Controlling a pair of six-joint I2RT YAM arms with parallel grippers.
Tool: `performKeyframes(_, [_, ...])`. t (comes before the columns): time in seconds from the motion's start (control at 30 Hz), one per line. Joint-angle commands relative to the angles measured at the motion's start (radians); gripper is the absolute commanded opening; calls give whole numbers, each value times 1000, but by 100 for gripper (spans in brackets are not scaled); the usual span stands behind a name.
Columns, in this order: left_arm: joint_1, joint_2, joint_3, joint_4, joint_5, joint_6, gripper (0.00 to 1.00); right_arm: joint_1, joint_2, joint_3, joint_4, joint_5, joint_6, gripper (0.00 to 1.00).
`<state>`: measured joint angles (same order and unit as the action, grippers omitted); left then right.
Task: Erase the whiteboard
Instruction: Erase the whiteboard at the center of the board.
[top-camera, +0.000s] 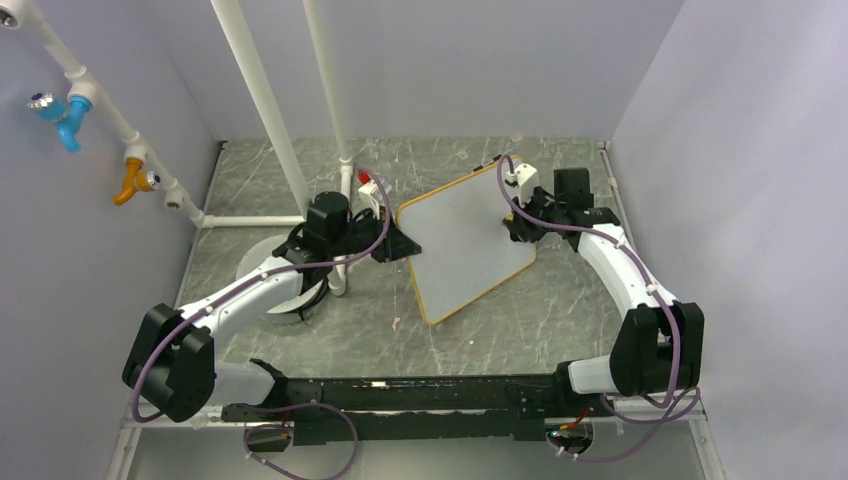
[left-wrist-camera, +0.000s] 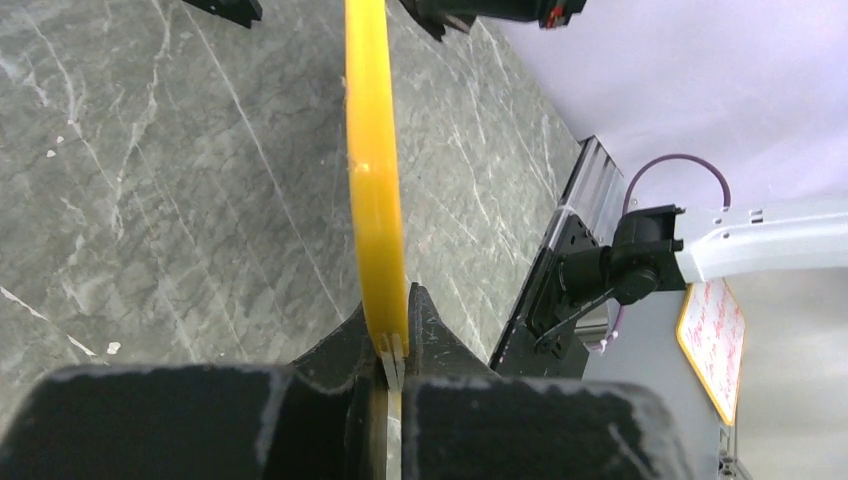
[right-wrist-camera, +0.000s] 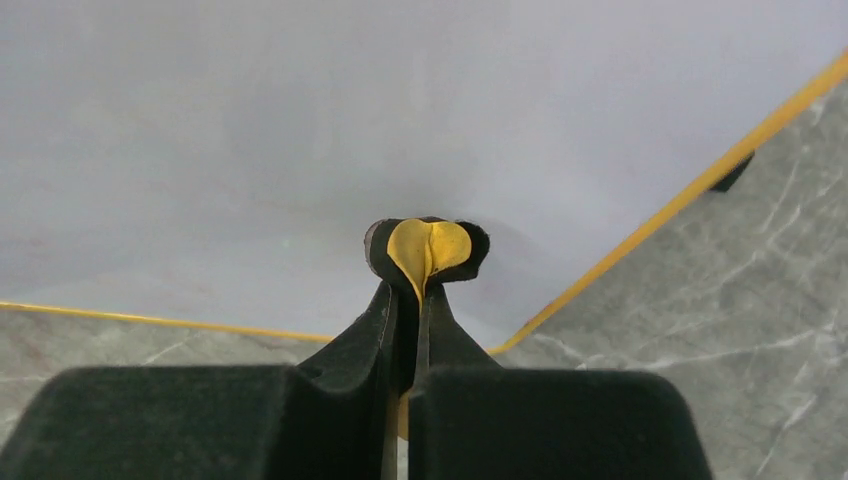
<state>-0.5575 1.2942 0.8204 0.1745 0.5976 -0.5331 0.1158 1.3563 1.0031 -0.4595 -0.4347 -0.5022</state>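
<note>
The whiteboard (top-camera: 465, 250), white with a thin orange-yellow frame, is held up tilted over the middle of the marble table. Its face shows no writing in the top view or the right wrist view. My left gripper (top-camera: 405, 243) is shut on the board's left edge; in the left wrist view the yellow frame (left-wrist-camera: 375, 180) runs up from between the jaws of the left gripper (left-wrist-camera: 398, 305). My right gripper (top-camera: 515, 225) sits over the board's right side, shut on a small yellow eraser pad with a black rim (right-wrist-camera: 428, 250). The right gripper (right-wrist-camera: 420, 295) holds the pad against the whiteboard (right-wrist-camera: 300, 120) near a corner.
Two white pipes (top-camera: 265, 100) rise at the back left. A round white disc (top-camera: 285, 290) lies under my left arm. A small red and white object (top-camera: 368, 183) stands behind the board. Past the table edge, another framed board with red writing (left-wrist-camera: 715, 345) shows.
</note>
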Motion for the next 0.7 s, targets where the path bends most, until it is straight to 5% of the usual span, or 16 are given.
performKeyframes(0.0, [-10, -64, 100, 85, 70, 59, 0, -2, 31, 84, -187, -245, -174, 0])
performKeyframes(0.1, [-10, -74, 125, 28, 47, 119, 0, -1, 18, 74, -418, -430, -397, 0])
performKeyframes(0.17, [-10, -73, 146, 6, 40, 148, 0, 4, -24, 6, -408, -442, -414, 3])
performKeyframes(0.3, [-10, -57, 195, -37, 36, 190, 0, 10, -102, -93, -322, -306, -362, 5])
performKeyframes(0.67, [-10, -39, 284, -29, -25, 317, 0, -21, -167, -320, -349, -83, -626, 28])
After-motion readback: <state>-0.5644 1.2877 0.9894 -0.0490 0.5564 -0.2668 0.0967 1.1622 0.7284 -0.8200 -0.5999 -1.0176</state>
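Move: The right hand has the eraser pinched against the whiteboard. The bare table patch it is taken to lies about 15 cm back, level sideways, roughly 12 cm below; the board's middle is some 7 cm left and 2 cm back, its near right corner about 5 cm back and 4 cm right. The black rail runs some 12 cm nearer the bases than that patch. The left hand grips the board's left edge, with the board's middle about 8 cm to its right and 2 cm ahead. The right hand's eraser comes off the whiteboard: up about 1 cm while sliding a little left, then a quick sweep back over the near edge and down to the bare table, about 14 cm back and 7 cm lower, turning some 25 degrees counter-clockwise. The fingers part slightly late on, around the eraser. The left hand keeps its pinch, raising the board's edge nearly 3 cm and tilting it so the near side dips. ##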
